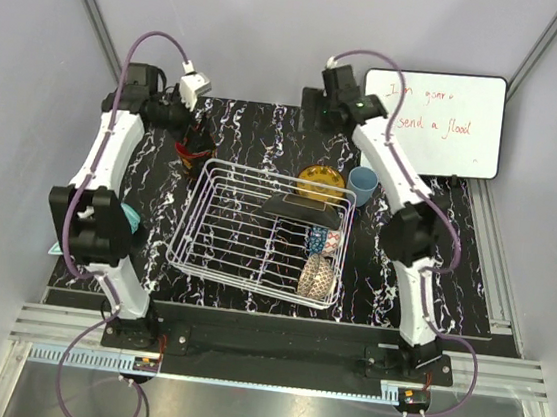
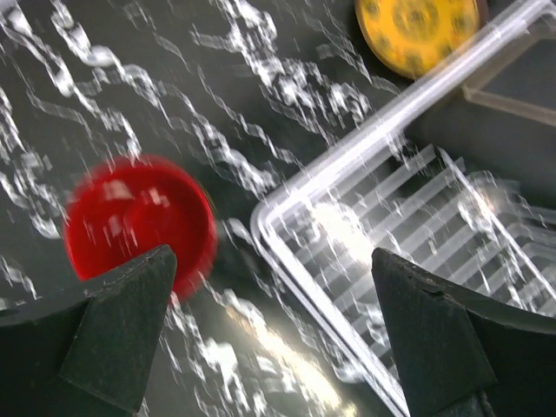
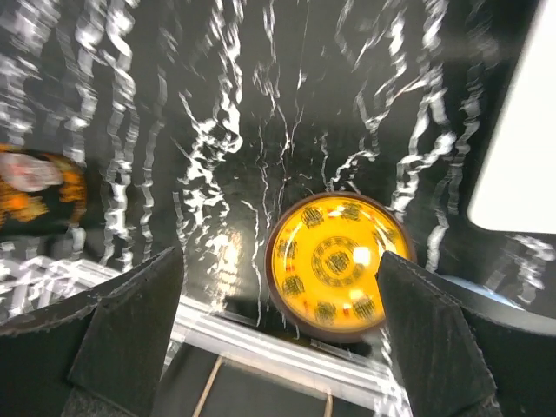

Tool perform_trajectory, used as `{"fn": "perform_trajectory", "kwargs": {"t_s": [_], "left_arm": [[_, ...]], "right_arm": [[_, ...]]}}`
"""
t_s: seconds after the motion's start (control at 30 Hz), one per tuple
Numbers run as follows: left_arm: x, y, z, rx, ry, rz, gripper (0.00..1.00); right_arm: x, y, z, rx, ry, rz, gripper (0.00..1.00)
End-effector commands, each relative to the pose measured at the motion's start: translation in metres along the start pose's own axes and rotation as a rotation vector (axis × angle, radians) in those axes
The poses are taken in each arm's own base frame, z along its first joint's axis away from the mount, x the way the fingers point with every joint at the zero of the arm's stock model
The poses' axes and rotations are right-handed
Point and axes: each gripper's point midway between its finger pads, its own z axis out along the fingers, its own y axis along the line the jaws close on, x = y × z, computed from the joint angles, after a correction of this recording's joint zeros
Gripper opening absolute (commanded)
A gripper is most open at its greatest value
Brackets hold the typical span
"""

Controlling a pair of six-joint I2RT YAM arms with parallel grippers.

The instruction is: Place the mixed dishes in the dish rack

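The white wire dish rack (image 1: 218,224) stands mid-table and holds a dark saucer (image 1: 302,209), a blue bowl (image 1: 317,239) and a beige-brown bowl (image 1: 318,276). The yellow plate (image 1: 321,182) and the light blue cup (image 1: 363,186) sit just behind it. The red mug (image 2: 139,221) sits by the rack's far left corner (image 2: 287,217). My left gripper (image 2: 271,261) is open and empty, above the mat between mug and rack. My right gripper (image 3: 280,261) is open and empty, above the yellow plate (image 3: 334,261). In the top view the left gripper (image 1: 180,117) and right gripper (image 1: 318,104) are at the back.
A whiteboard (image 1: 439,121) leans at the back right. A teal object (image 1: 131,220) lies at the left edge beside the left arm. A blurred orange-and-dark object (image 3: 35,187) shows at the left of the right wrist view. The mat is black marble.
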Motion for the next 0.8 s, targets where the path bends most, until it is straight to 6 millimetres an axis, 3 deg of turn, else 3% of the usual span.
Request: {"fn": "perform_trajectory", "kwargs": {"t_s": [0.0,0.17,0.47,0.67,0.77], "left_arm": [[-0.055,0.015,0.024,-0.013,-0.107,0.038,0.99],[-0.063,0.014,0.053,0.023,-0.095,0.032,0.99],[-0.04,0.013,0.099,0.071,-0.04,0.023,0.99],[-0.021,0.013,0.112,0.071,0.008,0.061,0.99],[-0.013,0.016,0.113,0.055,0.03,0.075,0.99]], "right_arm": [[0.045,0.001,0.054,-0.03,0.167,0.022,1.0],[0.077,-0.014,0.081,-0.027,0.267,0.05,0.97],[0.121,-0.051,0.089,0.077,0.389,0.026,0.99],[0.144,-0.07,0.09,0.143,0.447,0.002,1.0],[0.146,-0.078,0.09,0.156,0.453,0.005,1.0]]}}
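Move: The yellow plate lies flat some 25 cm below the open right hand, about 4 cm to its right and 2 cm back. The blue cup is about 11 cm to the right of the plate and level with it; the black dish in the rack is some 12 cm nearer the base than the plate and 3 cm to its left. From the left hand, also open and empty, the red mug is about 5 cm ahead, 2 cm left and 19 cm below, and the yellow plate some 32 cm right, 5 cm ahead and 24 cm below. The right hand plunges about 21 cm onto the yellow plate's spot, fast at first and then more slowly while easing a few centimetres right and slightly back, its wide-open fingers tipping some 30 degrees from a forward slant to nearly straight down, to end close above the plate with no touch to be seen. Meanwhile the left hand, fingers also wide open, slides about 7 cm forward and 7 cm right, out from above the red mug to its right side, and sinks some 5 cm in the second half. ##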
